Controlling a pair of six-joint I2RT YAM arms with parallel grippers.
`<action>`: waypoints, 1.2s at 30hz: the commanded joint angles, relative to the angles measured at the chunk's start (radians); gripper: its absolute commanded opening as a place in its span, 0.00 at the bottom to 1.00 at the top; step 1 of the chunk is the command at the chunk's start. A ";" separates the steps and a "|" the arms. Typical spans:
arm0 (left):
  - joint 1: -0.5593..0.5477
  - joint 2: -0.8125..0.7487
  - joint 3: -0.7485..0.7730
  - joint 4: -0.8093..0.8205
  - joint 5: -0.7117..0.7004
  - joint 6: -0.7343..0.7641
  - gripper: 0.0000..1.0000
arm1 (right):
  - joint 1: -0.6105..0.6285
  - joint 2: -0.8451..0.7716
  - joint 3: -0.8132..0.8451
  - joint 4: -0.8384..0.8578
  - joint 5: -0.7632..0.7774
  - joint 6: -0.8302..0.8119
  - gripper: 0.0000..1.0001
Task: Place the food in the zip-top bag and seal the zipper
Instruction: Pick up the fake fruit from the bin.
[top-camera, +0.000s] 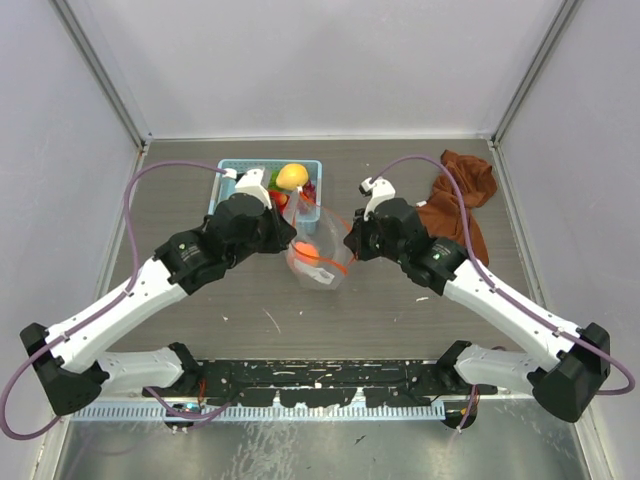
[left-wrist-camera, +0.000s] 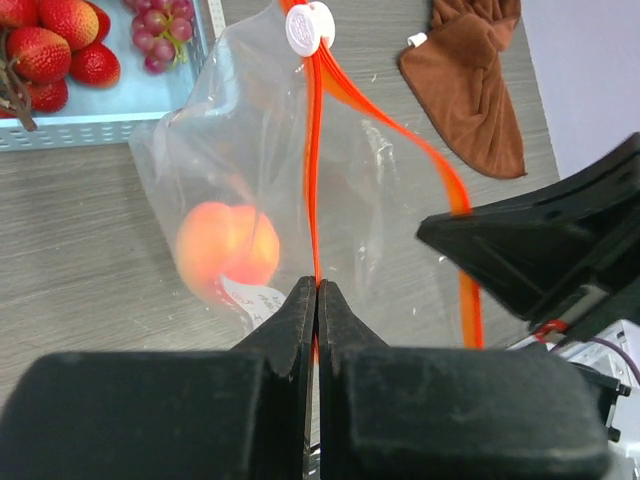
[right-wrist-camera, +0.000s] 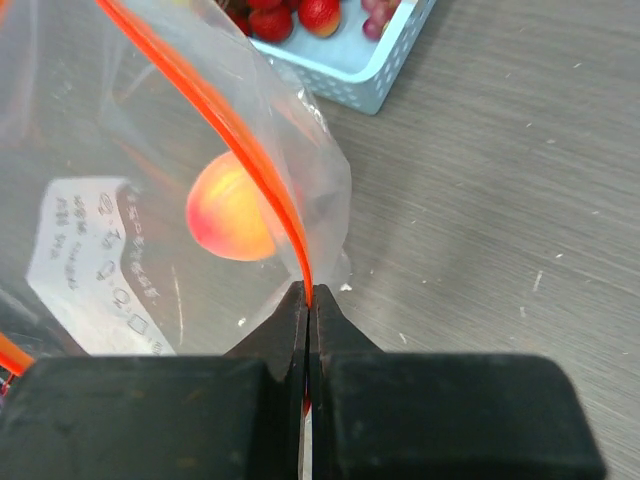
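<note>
The clear zip-top bag (top-camera: 322, 262) hangs between my two grippers over the table's middle, with an orange-red peach (left-wrist-camera: 227, 245) inside it near a white label (right-wrist-camera: 95, 260). My left gripper (left-wrist-camera: 317, 285) is shut on one side of the red-orange zipper (left-wrist-camera: 313, 150), below a white slider (left-wrist-camera: 308, 27). My right gripper (right-wrist-camera: 308, 290) is shut on the other side of the zipper (right-wrist-camera: 215, 110). The mouth gapes between the two strips. More food lies in the light-blue basket (top-camera: 222, 190): a yellow fruit (top-camera: 292, 176), strawberries (left-wrist-camera: 60, 40) and purple grapes (left-wrist-camera: 160, 25).
A rust-brown cloth (top-camera: 460, 200) lies crumpled at the back right, beside the right arm. The basket stands just behind the bag, against the left arm's wrist. Grey walls close off the table at the back and both sides.
</note>
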 joint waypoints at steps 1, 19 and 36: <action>-0.006 0.008 0.019 -0.035 -0.003 0.027 0.00 | -0.005 -0.046 0.121 -0.072 0.104 -0.060 0.00; -0.003 -0.006 -0.065 0.128 -0.049 0.110 0.20 | -0.004 0.052 0.193 -0.059 0.126 -0.109 0.00; 0.175 -0.089 -0.098 0.108 -0.022 0.216 0.67 | -0.005 0.025 0.182 -0.057 0.366 -0.145 0.00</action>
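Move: Both shut grippers hold the bag's orange zipper rim. From the left gripper, the bin's middle lies about 21 cm ahead and 7 cm left, some 18 cm below; its strawberries 18 cm ahead and 5 cm left, its lemon 25 cm ahead and 2 cm left. The bagged peach is about 2 cm ahead of the left gripper, 3 cm right, 13 cm down; from the right gripper, 1 cm ahead, 10 cm left, 8 cm down. Lower the left gripper about 2 cm with the zipper rim still pinched, then open it to let the rim go, and draw it 5 cm left and slightly forward, towards the bin. Keep the right gripper shut on its side: jerk it up nearly 6 cm, let it sink about half of that, then carry it right and forward, ending some 4 cm over, while it swivels about 10 degrees clockwise. ##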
